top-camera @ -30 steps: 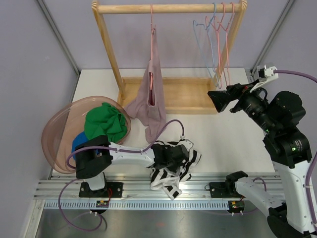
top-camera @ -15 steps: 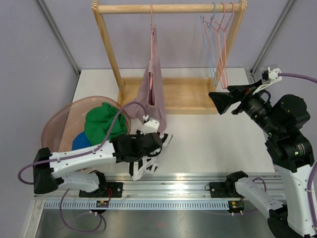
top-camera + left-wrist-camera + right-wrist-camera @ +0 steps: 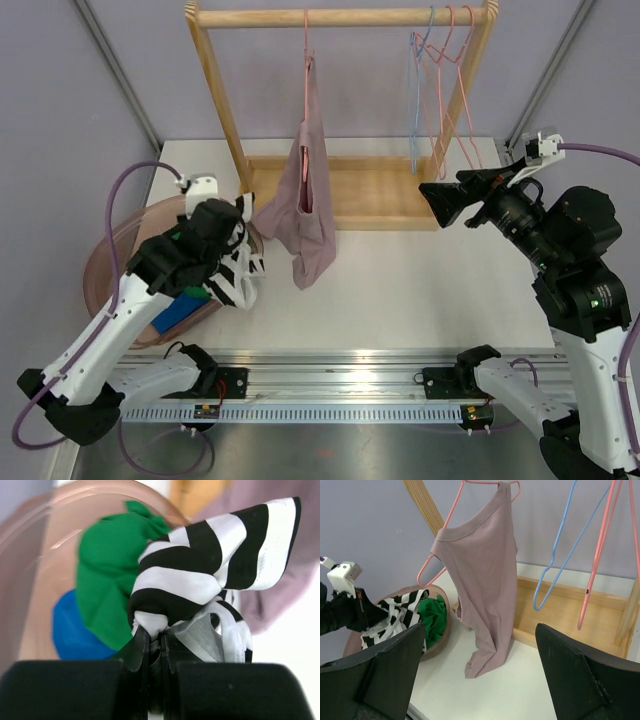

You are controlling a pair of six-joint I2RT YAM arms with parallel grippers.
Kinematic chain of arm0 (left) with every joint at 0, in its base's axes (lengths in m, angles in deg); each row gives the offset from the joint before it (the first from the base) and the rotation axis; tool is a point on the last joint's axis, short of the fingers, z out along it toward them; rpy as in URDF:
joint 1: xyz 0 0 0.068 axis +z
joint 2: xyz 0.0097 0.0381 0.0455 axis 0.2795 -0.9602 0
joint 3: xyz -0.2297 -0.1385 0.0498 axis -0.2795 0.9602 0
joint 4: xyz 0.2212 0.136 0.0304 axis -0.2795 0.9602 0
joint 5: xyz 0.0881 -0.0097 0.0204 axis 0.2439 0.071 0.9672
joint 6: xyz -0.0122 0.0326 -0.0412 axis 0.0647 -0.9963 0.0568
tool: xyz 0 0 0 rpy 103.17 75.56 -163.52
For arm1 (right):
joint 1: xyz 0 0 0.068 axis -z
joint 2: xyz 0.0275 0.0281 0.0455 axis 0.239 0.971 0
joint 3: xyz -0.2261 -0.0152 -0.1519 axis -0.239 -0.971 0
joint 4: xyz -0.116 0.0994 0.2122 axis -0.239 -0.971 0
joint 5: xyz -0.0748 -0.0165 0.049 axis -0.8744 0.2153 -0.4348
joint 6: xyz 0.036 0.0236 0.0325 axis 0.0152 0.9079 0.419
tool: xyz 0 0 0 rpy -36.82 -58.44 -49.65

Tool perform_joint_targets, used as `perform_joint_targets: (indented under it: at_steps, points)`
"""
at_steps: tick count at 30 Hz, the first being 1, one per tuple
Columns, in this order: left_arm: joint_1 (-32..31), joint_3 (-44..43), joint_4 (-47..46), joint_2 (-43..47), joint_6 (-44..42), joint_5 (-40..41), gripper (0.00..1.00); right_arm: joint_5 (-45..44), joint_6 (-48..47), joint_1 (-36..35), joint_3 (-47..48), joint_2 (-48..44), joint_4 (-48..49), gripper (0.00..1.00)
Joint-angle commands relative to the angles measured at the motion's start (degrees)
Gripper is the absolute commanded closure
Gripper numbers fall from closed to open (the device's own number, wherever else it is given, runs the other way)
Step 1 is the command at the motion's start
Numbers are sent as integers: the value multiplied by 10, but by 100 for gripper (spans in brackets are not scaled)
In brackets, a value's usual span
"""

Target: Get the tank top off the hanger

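The mauve tank top (image 3: 305,205) hangs from a pink hanger (image 3: 306,40) on the wooden rack's rail, its hem touching the table. In the right wrist view the tank top (image 3: 485,575) is still on its hanger (image 3: 447,519), straight ahead of my open right gripper (image 3: 480,630), which holds nothing. From above, the right gripper (image 3: 435,205) hovers to the right of the garment, well apart from it. My left gripper (image 3: 232,262) is shut on a black-and-white striped garment (image 3: 200,570), held over the pink basin (image 3: 110,250).
The basin (image 3: 30,545) holds a green garment (image 3: 105,565) and a blue one (image 3: 180,310). Several empty blue and pink hangers (image 3: 440,80) dangle at the rack's right end. The rack's wooden base tray (image 3: 370,190) sits behind the tank top.
My left arm lifted the striped garment off the table's front and swung it left over the basin. The empty hangers have swayed. The right arm has barely moved.
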State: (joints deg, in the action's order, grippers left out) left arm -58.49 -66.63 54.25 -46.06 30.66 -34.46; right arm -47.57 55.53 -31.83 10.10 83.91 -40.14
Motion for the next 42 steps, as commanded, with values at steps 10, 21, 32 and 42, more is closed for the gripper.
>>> perform_joint_targets:
  at_steps: [10, 21, 32, 42]
  points:
    - [470, 23, -112, -16, -101, -193, 100, 52, 23, 1, 17, 40, 67, 1]
    - [620, 75, -148, -21, -47, -221, 68, 89, 50, 2, 17, 74, 101, 1]
    - [636, 92, -198, 34, -81, -377, 1, 135, 95, 2, 48, 141, 106, 0]
    - [488, 115, -219, 48, -131, -482, 1, 60, 76, -101, 144, 257, 106, 1]
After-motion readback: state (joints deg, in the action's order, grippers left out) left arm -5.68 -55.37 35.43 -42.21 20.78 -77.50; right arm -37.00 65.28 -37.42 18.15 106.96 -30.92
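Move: The left hand, holding the striped tank top, has the bin's middle about 14 cm to its left, 2 cm ahead and some 22 cm below; inside, the green top lies roughly 5 cm left and 6 cm ahead, the blue top 13 cm left and 4 cm back. For the empty right hand, the hanging pink tank top is about 21 cm left, 13 cm ahead and 12 cm lower; an empty blue hanger hangs 14 cm ahead, 4 cm left. Leftward over the bin sweeps the left hand, about 20 cm, sinking some 5 cm and turning counter-clockwise; near the far end its fingers open wide and let go of the striped top, then the empty hand swings back right and a little forward. Meanwhile the right hand, fingers open, eases left and forward towards the pink tank top, touching nothing yet. ##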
